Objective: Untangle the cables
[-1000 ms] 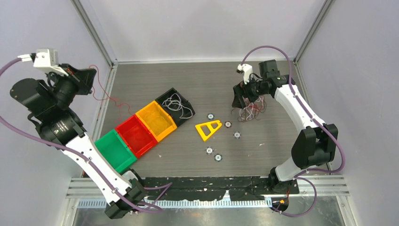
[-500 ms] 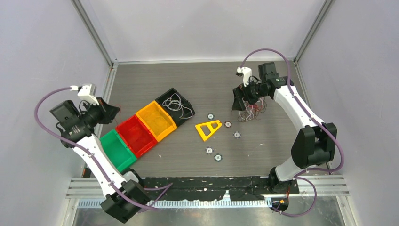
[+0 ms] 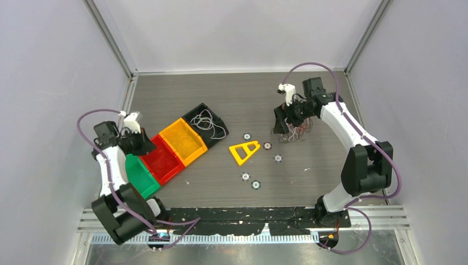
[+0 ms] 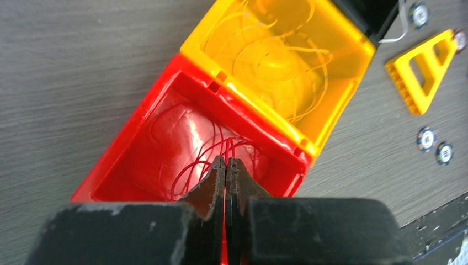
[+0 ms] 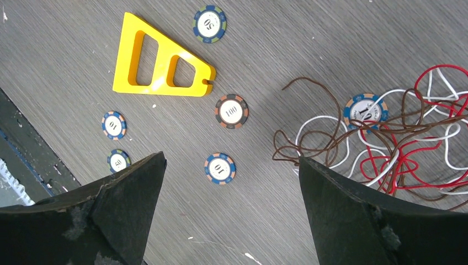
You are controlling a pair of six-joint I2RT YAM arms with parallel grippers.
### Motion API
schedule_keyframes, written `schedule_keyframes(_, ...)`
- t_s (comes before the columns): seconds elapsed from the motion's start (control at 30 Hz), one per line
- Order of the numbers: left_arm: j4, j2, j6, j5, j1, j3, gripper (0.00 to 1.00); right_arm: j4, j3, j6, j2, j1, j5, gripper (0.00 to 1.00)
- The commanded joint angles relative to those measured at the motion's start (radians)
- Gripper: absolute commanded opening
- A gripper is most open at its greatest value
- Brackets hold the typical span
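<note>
My left gripper [image 4: 225, 160] is shut, and a thin red cable [image 4: 190, 165] runs up between its jaws. It hangs just above the red bin [image 3: 160, 160], where the red cable's loops lie. A yellow-orange cable [image 4: 276, 61] lies coiled in the yellow bin [image 3: 183, 142]. A white cable [image 3: 209, 124] sits in the black bin [image 3: 200, 112]. A small tangle of brown, white and red cables [image 5: 386, 143] lies on the table at the right [image 3: 295, 131]. My right gripper [image 5: 232, 157] hangs open over the table just left of the tangle, holding nothing.
A green bin [image 3: 138, 174] ends the row of bins at the near left. A flat yellow triangular piece [image 5: 157, 66] and several poker chips [image 5: 231, 111] lie mid-table; one chip [image 5: 365, 111] lies under the tangle. A black strip runs along the near edge.
My left arm has swung down from high at the far left to the red bin, bringing the red cable with it. My right gripper has barely shifted.
</note>
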State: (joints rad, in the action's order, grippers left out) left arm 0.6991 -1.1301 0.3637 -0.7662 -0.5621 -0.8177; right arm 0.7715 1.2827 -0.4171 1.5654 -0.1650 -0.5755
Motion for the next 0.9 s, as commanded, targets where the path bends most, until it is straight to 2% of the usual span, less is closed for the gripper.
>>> schedule_keyframes(0.0,-0.07,-0.069,0.074,0.121,0.044,0.008,0.0,-0.019,-0.004,-0.026,0.017,0.023,-0.026,0.97)
schedule_keyframes(0.03,-0.063,-0.087,0.078,0.135,0.052,-0.003,0.01,-0.017,-0.007,-0.028,0.019,0.023,-0.027,0.97)
schedule_keyframes(0.07,-0.056,-0.106,0.085,0.142,0.057,-0.014,0.06,-0.011,-0.008,-0.036,0.024,0.024,-0.026,0.97)
schedule_keyframes(0.3,0.108,-0.073,0.22,0.245,0.08,-0.135,0.58,0.043,-0.001,-0.088,0.028,0.038,-0.012,0.97)
schedule_keyframes(0.5,0.345,-0.02,0.33,0.285,0.12,-0.378,0.88,0.121,0.03,-0.124,0.021,0.057,0.024,0.96)
schedule_keyframes(0.57,0.373,-0.005,0.348,0.306,0.154,-0.422,0.99,0.135,0.038,-0.126,0.015,0.073,0.045,0.96)
schedule_keyframes(0.67,0.375,0.014,0.34,0.308,0.208,-0.461,1.0,0.14,0.064,-0.118,0.017,0.105,0.104,0.96)
schedule_keyframes(0.77,0.346,0.032,0.297,0.303,0.323,-0.476,1.0,0.111,0.094,-0.085,0.071,0.14,0.238,0.96)
schedule_keyframes(0.87,0.252,0.044,0.208,0.318,0.471,-0.47,1.0,0.089,0.14,-0.052,0.148,0.15,0.293,0.93)
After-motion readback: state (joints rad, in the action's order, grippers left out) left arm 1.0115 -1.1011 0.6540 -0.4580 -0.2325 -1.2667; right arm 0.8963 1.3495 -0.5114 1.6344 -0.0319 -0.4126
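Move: Beneath the left gripper, which pinches the red cable, the red bin lies practically straight down, its middle some 8 cm below. The yellow bin is about 7 cm farther out and 8 cm to the right, the green one 7 cm back and 9 cm left. From the open right gripper the tangle lies roughly 7 cm ahead, 6 cm right and 12 cm down; a red-brown chip sits 5 cm left, level with the hand, and a blue-orange chip 4 cm straight back. Lower the left gripper about 4 cm to the red bin, spreading the fingers wide to let go of the red cable, then lift away some 15 cm, rolling its left side up nearly 30 degrees and swinging right at the end. Meanwhile ease the open right gripper down slightly and sweep it about 7 cm right towards the tangle, fastest at the end. ##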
